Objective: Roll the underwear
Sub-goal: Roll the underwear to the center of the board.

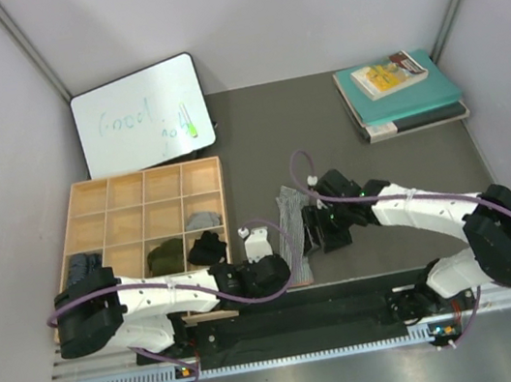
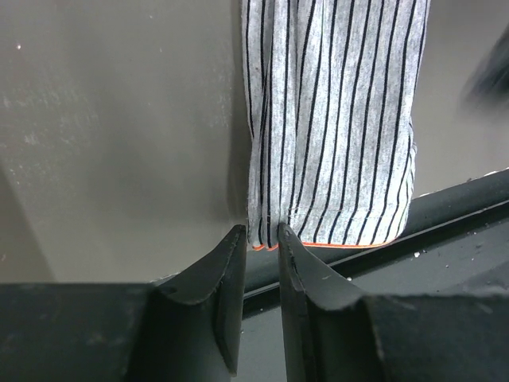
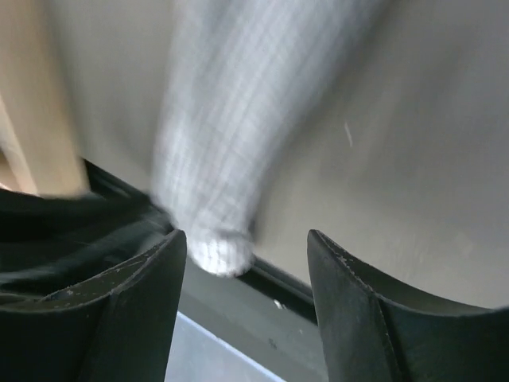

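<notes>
The grey-and-white striped underwear (image 1: pixel 291 222) lies folded into a long narrow strip on the dark table, its near end at the table's front edge. In the left wrist view the striped cloth (image 2: pixel 334 119) shows an orange hem. My left gripper (image 2: pixel 261 235) is open by a narrow gap, and the hem's left corner sits right at its fingertips. My left gripper (image 1: pixel 284 272) stands at the strip's near end. My right gripper (image 1: pixel 313 230) is beside the strip's right edge. Its jaws (image 3: pixel 245 239) are wide open with nothing between them, and the blurred cloth (image 3: pixel 223 119) runs close to the left finger.
A wooden compartment tray (image 1: pixel 73 216) at the left holds rolled garments: light grey (image 1: pixel 203 219), olive (image 1: pixel 166 257) and black (image 1: pixel 208 248). A whiteboard (image 1: pixel 139 112) leans at the back left. Teal books (image 1: pixel 400 88) are stacked at the back right. A black rail (image 1: pixel 304 302) runs along the front edge.
</notes>
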### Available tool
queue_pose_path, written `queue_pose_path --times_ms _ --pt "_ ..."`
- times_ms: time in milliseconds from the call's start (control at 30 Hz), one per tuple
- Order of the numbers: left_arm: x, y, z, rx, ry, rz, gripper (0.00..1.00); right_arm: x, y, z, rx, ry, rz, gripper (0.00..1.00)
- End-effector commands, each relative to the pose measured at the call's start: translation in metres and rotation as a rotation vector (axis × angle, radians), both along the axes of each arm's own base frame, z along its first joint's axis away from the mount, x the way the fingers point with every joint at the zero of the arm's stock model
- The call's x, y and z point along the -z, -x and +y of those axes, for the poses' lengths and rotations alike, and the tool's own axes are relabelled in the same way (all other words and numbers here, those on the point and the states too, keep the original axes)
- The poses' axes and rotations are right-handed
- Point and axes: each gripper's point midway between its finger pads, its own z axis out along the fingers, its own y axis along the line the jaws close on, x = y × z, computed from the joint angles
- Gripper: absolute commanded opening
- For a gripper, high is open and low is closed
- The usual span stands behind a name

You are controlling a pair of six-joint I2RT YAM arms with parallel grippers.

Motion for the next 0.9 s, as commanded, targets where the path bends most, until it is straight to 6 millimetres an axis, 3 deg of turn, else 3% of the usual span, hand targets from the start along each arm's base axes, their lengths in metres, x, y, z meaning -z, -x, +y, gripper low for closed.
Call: queue_pose_path --times_ms 0,367,633,800,867 --pt "-0.001 0.001 0.0 0.009 0.019 -0.002 0.27 0.007 0.029 0.016 0.062 -0.142 0.09 0.61" --pt "-0.002 0.001 -0.001 0.016 0.022 -0.004 0.27 0.02 0.058 0.019 0.056 -0.201 0.148 0.57" --pt "-0.002 0.001 -0.002 0.017 0.018 -0.002 0.27 0.029 0.065 0.028 0.021 -0.205 0.177 0.54" --pt "-0.003 0.0 -0.003 0.017 0.02 -0.01 0.27 0.04 0.07 0.025 0.018 -0.166 0.203 0.4" --pt "-0.004 -0.001 -0.003 0.016 0.02 -0.013 0.28 0.045 0.071 0.02 0.026 -0.14 0.21 0.23"
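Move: The near right corner of the underwear lies some 8 cm back of the right hand, about 2 cm to its left and 5 cm below. From this hand, the near left corner, where the left fingertips already are, is about 8 cm back and 7 cm left; the far end is some 15 cm ahead and 4 cm left; the black roll in the box is about 27 cm left and 4 cm ahead. From the left hand the near right corner is roughly 5 cm to the right, level with it. Back and down, fast at first, the right hand drops beside the underwear towards its near right corner, about 7 cm back and 4 cm lower in all. It checks with a slight rise, then eases left and down onto the edge, its left side rolling up a little and its fingertips tipping back some 10 degrees, while the fingers close by nearly half on the cloth. The left hand stays at the near left corner. ##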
